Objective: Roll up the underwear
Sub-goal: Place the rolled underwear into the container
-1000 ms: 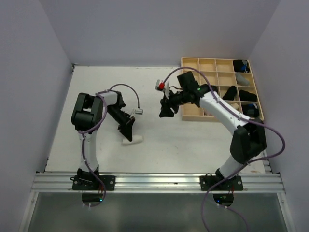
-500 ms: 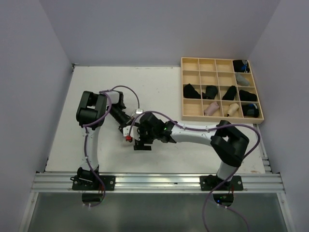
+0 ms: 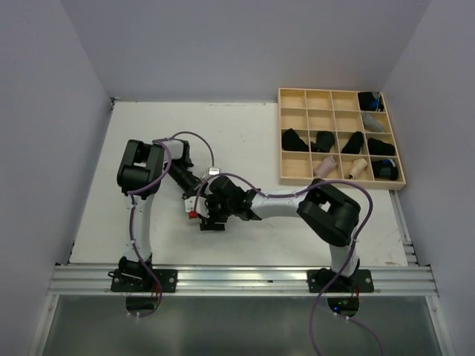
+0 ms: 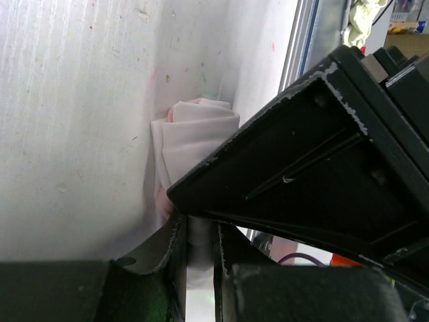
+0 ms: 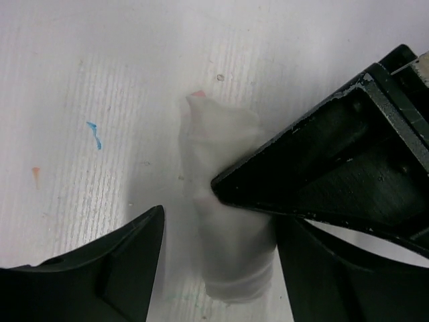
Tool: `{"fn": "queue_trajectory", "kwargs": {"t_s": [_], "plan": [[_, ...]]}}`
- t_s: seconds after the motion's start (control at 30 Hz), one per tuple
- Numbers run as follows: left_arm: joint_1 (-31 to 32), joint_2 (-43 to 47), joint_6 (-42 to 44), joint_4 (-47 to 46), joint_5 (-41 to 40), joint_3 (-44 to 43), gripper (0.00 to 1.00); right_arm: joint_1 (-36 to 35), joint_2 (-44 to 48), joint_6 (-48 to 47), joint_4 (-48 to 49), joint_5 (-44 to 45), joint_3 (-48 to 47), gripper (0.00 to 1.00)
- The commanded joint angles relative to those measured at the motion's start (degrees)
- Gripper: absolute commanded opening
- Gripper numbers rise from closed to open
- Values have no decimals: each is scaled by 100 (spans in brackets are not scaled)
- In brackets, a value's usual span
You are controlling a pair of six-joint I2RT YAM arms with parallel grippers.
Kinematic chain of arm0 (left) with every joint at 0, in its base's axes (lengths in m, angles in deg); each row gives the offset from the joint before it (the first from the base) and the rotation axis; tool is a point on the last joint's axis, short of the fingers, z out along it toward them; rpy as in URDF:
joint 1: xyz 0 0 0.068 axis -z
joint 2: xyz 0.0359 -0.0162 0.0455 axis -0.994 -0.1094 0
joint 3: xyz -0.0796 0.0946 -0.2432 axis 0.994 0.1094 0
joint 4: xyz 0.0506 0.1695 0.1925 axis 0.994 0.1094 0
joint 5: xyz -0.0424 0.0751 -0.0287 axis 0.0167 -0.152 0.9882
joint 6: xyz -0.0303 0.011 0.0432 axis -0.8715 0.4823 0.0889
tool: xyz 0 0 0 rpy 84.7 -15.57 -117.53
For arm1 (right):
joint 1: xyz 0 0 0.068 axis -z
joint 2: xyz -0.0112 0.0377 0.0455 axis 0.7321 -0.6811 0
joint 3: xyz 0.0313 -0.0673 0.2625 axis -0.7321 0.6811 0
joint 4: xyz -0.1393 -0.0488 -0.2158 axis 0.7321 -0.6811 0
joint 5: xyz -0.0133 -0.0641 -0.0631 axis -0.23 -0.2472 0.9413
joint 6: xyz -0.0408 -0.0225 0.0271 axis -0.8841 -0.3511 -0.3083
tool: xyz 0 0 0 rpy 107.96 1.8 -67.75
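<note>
One whitish underwear roll with a pink edge lies on the white table. My right gripper is open, one finger on each side of the roll without squeezing it. My left gripper is shut on the near end of the same roll, and its black finger crosses the roll from the right. In the top view both grippers meet at mid-table, the left gripper and the right gripper, and they hide the roll. Black underwear rolls sit in the tray.
The pale wooden grid tray stands at the back right, holding several dark rolls and two pale ones. The right arm stretches low across the table from its base to the centre. A metal rail runs along the near edge.
My right arm has swung from the tray leftward and down to the roll, and its jaws have opened around it. The left gripper has stayed shut on the roll, shifting only slightly.
</note>
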Motion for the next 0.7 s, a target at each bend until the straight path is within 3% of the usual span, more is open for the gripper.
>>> {"fn": "queue_trajectory", "kwargs": {"t_s": [0.0, 0.13, 0.3, 0.53, 0.67], "plan": [[-25, -201, 203, -924, -673, 84, 2, 64, -265, -132, 121, -341, -254, 68], [-25, -192, 264, -897, -664, 119, 7, 170, -477, -211, -99, -508, -456, 54], [-25, -183, 309, -871, -585, 84, 15, 205, -679, -413, -608, -718, -658, 44], [-157, 98, 186, -1029, -313, -179, 39, 240, -627, -756, -1645, -1377, -738, 0], [-368, 501, -86, -1336, -94, -417, 57, 275, -373, -730, -1997, -1387, -580, 0]]}}
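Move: The rolled underwear lies left to right just above the table. The left hand still pinches it left of its middle, which lies about 2 cm to that hand's right and 1 cm below. From the right hand, whose open fingers already straddle the roll's right part, the middle is some 2 cm left and 1 cm below. The container's near-left compartment, empty, lies roughly 28 cm to the right hand's right and 14 cm ahead, about level. The rolled underwear is handed over: the right fingers close to about half their gap and pinch its right part, while that hand only edges forward about 1 cm and back, sinks slightly and turns a little counter-clockwise. Once they are shut on the roll, the left fingers open wide around its left part, let go and start up and slightly forward by about 1 cm. ##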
